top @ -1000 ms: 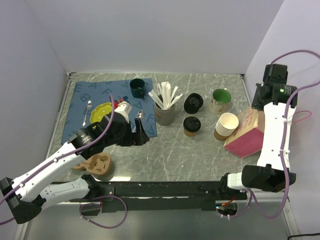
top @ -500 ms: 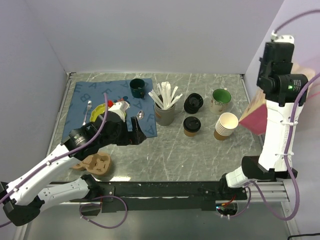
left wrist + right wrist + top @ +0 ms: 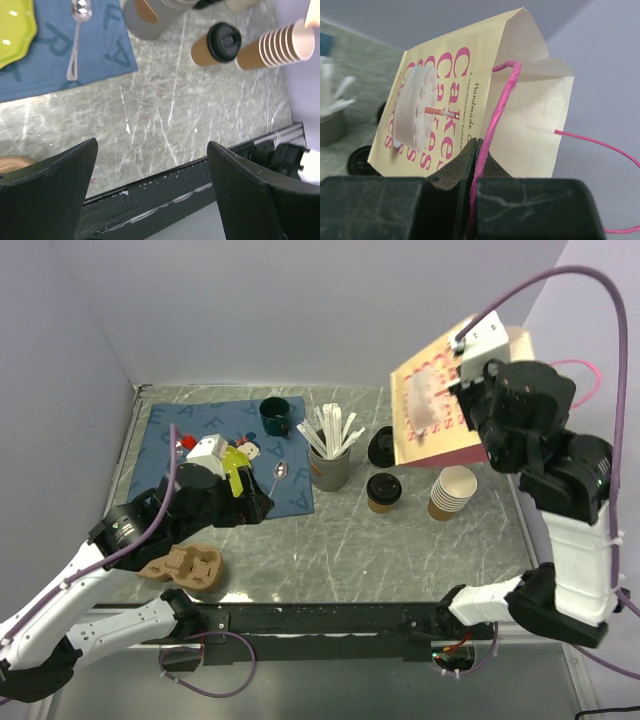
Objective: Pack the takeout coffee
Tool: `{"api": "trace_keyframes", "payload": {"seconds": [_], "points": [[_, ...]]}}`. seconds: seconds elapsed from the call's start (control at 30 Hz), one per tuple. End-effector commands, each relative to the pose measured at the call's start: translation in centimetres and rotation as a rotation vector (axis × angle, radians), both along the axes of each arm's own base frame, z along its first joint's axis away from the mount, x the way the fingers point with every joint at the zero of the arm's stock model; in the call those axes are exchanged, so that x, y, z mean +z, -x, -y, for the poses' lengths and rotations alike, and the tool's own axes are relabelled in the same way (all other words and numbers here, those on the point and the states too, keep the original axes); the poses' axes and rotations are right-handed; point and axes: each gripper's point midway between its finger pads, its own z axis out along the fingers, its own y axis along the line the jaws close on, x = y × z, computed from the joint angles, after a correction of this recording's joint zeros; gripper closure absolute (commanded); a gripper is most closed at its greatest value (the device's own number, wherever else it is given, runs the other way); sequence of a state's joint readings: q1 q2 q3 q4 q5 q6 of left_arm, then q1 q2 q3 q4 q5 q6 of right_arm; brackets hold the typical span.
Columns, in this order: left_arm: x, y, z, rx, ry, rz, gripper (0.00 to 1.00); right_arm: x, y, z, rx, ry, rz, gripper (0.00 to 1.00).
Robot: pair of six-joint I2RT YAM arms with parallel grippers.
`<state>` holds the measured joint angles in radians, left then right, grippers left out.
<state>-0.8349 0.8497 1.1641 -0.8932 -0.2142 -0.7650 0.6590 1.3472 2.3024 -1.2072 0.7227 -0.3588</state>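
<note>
The takeout coffee (image 3: 383, 492), a tan paper cup with a black lid, stands on the table's middle; it also shows in the left wrist view (image 3: 216, 44). My right gripper (image 3: 478, 390) is shut on the pink cord handle (image 3: 497, 107) of a cream paper bag printed with a cake (image 3: 432, 402), held in the air above the table's right side. The bag fills the right wrist view (image 3: 440, 105). My left gripper (image 3: 262, 505) is open and empty, above the table left of the coffee, near the blue mat's corner.
A stack of lidless tan cups (image 3: 452, 491), a stack of black lids (image 3: 386, 445), a green-lined mug (image 3: 440, 440), a grey cup of wooden stirrers (image 3: 330, 455), a dark cup (image 3: 274, 416), a blue mat (image 3: 200, 435) with a spoon (image 3: 76, 35) and yellow plate, and a brown cup carrier (image 3: 185, 566).
My right arm has swung the bag from the table's right edge up and leftward into the air. My left arm has drawn back a little to the left.
</note>
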Motion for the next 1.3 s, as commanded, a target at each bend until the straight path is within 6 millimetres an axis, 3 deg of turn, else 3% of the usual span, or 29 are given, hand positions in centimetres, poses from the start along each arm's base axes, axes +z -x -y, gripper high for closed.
{"api": "trace_keyframes", "payload": {"seconds": [0.0,0.03,0.2,0.27,0.47,0.63,0.67,0.77,0.97,1.1,1.27], "points": [[2.4,-0.6,-1.8,0.103,0.021,0.047,0.03,1.8,1.2,-4.2,0.252,0.040,0.087,1.00],[2.8,-0.6,-2.1,0.124,0.031,0.046,0.03,1.5,1.9,-5.1,0.316,0.041,0.086,1.00],[2.6,-0.9,-3.9,0.229,0.000,0.032,0.03,-3.7,4.8,-13.0,0.695,0.093,-0.043,1.00],[2.9,-1.1,-4.0,0.252,0.004,0.022,0.03,-5.8,6.5,-15.0,0.805,0.120,-0.111,1.00],[2.3,-1.2,-4.7,0.366,-0.005,-0.063,0.03,-10.2,9.7,-18.0,0.977,0.189,-0.214,1.00],[2.1,-1.5,-4.9,0.470,0.013,-0.126,0.01,-11.9,13.1,-20.4,1.188,0.156,-0.221,1.00],[2.1,-1.5,-5.0,0.486,0.014,-0.138,0.01,-13.3,13.8,-21.0,1.231,0.161,-0.247,1.00],[3.2,-1.4,-4.9,0.523,0.046,-0.166,0.01,-13.8,15.6,-21.5,1.314,0.137,-0.260,1.00],[3.6,-0.6,-5.2,0.542,0.124,-0.184,0.01,-16.0,17.5,-19.5,1.335,0.202,-0.346,1.00],[2.4,-0.4,-4.9,0.515,0.158,-0.173,0.01,-17.4,18.0,-17.9,1.330,0.252,-0.382,1.00],[1.3,-0.9,-4.1,0.482,0.130,-0.171,0.01,-19.2,17.8,-18.0,1.323,0.272,-0.375,1.00]]}}
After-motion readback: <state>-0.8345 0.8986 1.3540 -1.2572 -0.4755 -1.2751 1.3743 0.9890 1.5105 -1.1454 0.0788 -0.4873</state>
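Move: The right hand already holds the paper bag high by a pink handle. The bare tabletop near the front edge, where the bag is headed, lies about 14 cm back, 20 cm left and 52 cm below. From that hand the lidded coffee cup stands some 2 cm ahead and 13 cm left, and the cup stack 1 cm ahead and 3 cm right, both about 46 cm down. From the empty left hand the bare spot is some 6 cm back, 18 cm right and 28 cm below. The right hand keeps its shut grip on the bag's pink handle and swings the bag from above the cup stack, left, back and down by about 18 cm each way, turning some 75 degrees counter-clockwise so that its fingers come to point across to the left; the leftward sweep comes mostly first and eases back a little at the end. Meanwhile the open, empty left hand shifts about 5 cm left, out over its own side, and turns some 30 degrees counter-clockwise. ##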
